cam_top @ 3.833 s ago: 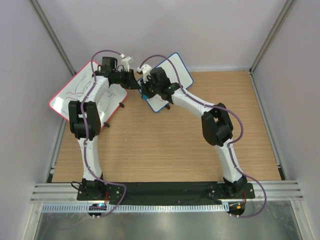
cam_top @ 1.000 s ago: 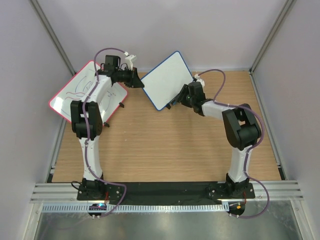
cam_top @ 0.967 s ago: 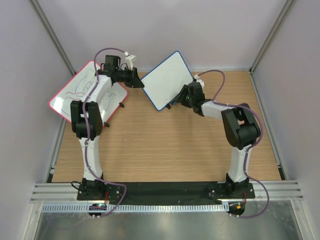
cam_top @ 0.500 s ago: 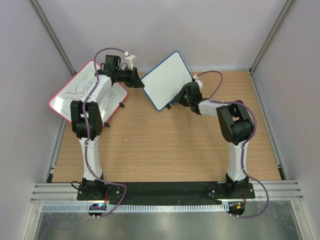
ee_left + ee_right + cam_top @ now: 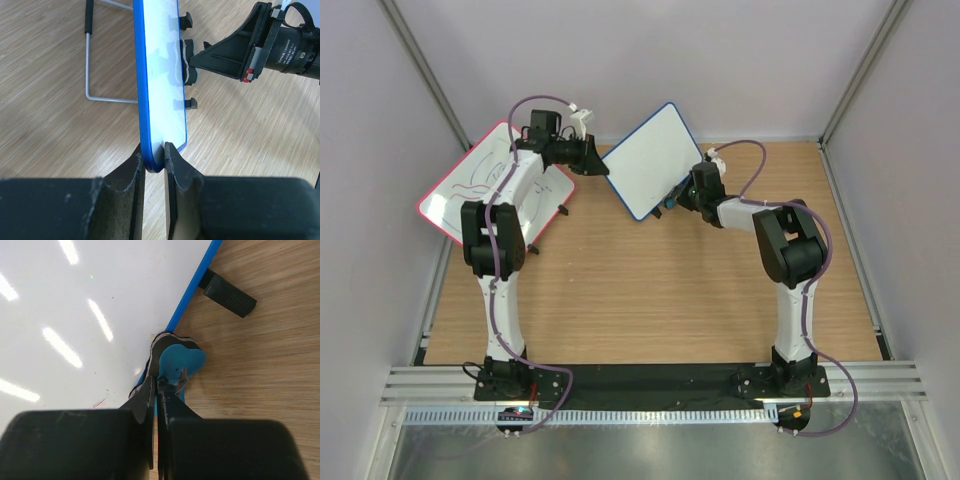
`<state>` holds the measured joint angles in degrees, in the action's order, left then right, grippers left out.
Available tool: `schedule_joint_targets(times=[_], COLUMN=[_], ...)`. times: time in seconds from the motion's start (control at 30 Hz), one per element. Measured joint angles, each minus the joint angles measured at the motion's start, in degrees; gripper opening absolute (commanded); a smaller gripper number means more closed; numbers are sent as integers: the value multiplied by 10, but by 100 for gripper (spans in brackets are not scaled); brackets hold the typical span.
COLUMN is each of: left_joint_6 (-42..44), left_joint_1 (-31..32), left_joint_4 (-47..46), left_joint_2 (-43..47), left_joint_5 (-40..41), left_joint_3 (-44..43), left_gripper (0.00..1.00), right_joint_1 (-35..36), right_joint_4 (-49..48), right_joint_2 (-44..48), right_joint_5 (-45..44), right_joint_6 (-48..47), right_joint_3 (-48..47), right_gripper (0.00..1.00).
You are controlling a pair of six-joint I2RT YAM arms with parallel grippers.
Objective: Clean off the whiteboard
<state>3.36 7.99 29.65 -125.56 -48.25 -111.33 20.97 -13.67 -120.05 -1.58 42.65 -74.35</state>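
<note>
The blue-framed whiteboard (image 5: 653, 160) stands tilted at the back of the table, its face almost bare, with a faint red trace (image 5: 98, 402) near the lower rim. My left gripper (image 5: 601, 166) is shut on the board's left corner; in the left wrist view the fingers (image 5: 155, 156) pinch the blue frame (image 5: 142, 100). My right gripper (image 5: 674, 202) is at the board's lower right edge, shut on a small blue eraser (image 5: 181, 361) with a dark felt side, which lies against the frame (image 5: 192, 287). The eraser (image 5: 188, 74) also shows in the left wrist view.
A larger red-framed whiteboard (image 5: 460, 185) with scribbles lies at the back left under the left arm. A black foot (image 5: 227, 292) sticks out of the blue board's rim. A wire stand (image 5: 89, 75) rests on the wood behind the board. Walls close in all around.
My right gripper has closed on the eraser at the board's lower edge after moving to the right and down. The left arm and the board have not moved.
</note>
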Motion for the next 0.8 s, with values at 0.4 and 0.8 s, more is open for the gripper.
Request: schedule_joint_targets(times=[0.4,0.8], left_joint_6=[4,4], left_joint_1=[1,1], left_joint_4=[0,0], left_joint_2=[0,0], left_joint_5=[0,0], left_joint_3=[0,0], left_gripper=[0,0], right_joint_1=[-1,41], right_joint_4=[160,459], right_joint_2=[82,112], right_joint_5=[-32,-47], right_joint_6=[-176,-361], right_joint_3=[2,-70], right_gripper=[1,7])
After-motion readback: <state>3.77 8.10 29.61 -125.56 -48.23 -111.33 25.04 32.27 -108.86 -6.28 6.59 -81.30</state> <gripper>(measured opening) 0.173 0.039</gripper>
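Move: Around the right hand's closed fingers, the eraser sits about 1 cm ahead, left and below, on the whiteboard's lower right edge. The open table it heads for is 11 cm back, 5 cm right, about 5 cm down. The board's middle lies some 8 cm ahead, 5 cm left and 8 cm up; its near foot is 4 cm back, 4 cm left. From the left hand, that patch is about 15 cm back, 21 cm right, 16 cm down. Pulling away from the whiteboard's lower right edge with the eraser still pinched, the right hand gathers speed back and to the right, about 11 cm back and 5 cm right, rising only slightly. It rolls some 40 degrees, left side down, while swinging counter-clockwise and tipping down a little. The left hand stays put, keeping its grip on the board's left corner. ##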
